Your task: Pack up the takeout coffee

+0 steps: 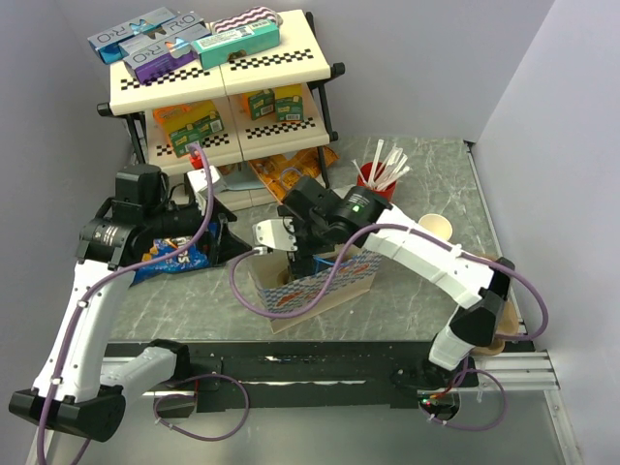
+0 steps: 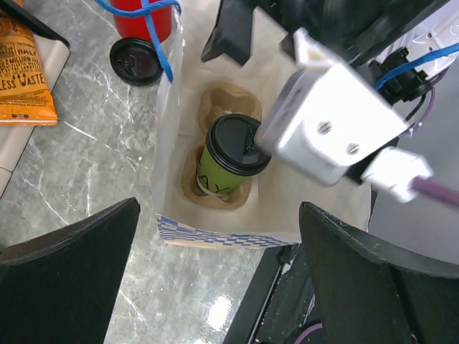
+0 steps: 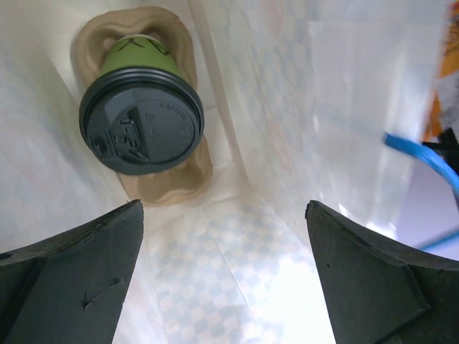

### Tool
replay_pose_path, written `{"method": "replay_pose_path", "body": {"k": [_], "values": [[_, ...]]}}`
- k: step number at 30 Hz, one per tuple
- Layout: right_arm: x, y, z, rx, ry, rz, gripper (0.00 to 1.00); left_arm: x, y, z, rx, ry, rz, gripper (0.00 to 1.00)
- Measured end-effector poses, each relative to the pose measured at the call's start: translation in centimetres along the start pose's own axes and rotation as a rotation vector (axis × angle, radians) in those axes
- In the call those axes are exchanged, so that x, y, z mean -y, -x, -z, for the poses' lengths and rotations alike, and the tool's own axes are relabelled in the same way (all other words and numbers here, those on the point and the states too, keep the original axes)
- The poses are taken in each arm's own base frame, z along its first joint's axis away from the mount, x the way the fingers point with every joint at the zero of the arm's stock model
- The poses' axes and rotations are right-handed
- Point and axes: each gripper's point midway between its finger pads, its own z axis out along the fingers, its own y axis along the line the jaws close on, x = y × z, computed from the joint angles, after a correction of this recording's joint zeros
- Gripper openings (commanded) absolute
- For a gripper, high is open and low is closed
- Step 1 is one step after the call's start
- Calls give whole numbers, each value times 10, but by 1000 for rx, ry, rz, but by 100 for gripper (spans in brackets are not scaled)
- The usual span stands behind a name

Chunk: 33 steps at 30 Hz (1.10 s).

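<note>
The takeout coffee (image 2: 231,155), a green paper cup with its black lid on (image 3: 141,123), stands upright in one well of a brown pulp carrier (image 2: 215,195) inside the open blue-and-white checked paper bag (image 1: 325,289). My right gripper (image 3: 224,276) is down inside the bag and open; the cup is ahead and to the left of its fingers, not between them. From the left wrist, the right wrist's white block (image 2: 333,129) covers the lid's right side. My left gripper (image 2: 219,287) hangs open high up at the bag's left end, holding nothing.
A red cup of white sticks (image 1: 376,179) stands behind the bag, with a loose black lid (image 2: 136,61) next to it. Another paper cup (image 1: 436,229) is at the right. The two-tier shelf (image 1: 223,77) of boxes fills the back left, snack packets (image 1: 174,254) below it.
</note>
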Motion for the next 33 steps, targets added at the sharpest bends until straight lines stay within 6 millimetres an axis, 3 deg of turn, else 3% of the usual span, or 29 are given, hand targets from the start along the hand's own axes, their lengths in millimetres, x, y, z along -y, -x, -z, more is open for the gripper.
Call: {"method": "replay_pose_path", "body": {"k": [13, 21, 33], "values": [[18, 9, 64, 109, -142, -20, 100, -6, 14, -1, 47, 24, -3, 99], [19, 7, 72, 118, -162, -22, 100, -8, 26, 0, 73, 36, -18, 99], [7, -16, 91, 120, -190, -33, 100, -21, 39, 2, 79, 87, -94, 99]]}}
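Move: The green coffee cup, already standing in its tray inside the bag, lies about 7 cm left of the right hand, 2 cm back and 13 cm below. The bag's middle is some 3 cm left, 2 cm back and 12 cm down. Its far blue handle is 12 cm ahead, 4 cm left and roughly level; the red straw cup stands some 17 cm ahead, 11 cm right and 13 cm lower. The green cup is about 12 cm right of the left hand, 1 cm ahead and 22 cm below. With nothing between its open fingers, the right hand draws up and away from the coffee cup, rising about 7 cm out of the bag, then slides some 3 cm more to the right and a little back, its fingers swinging about 10 degrees farther towards the left. The left hand, also open and empty, eases up and forward by about 3 cm each. ##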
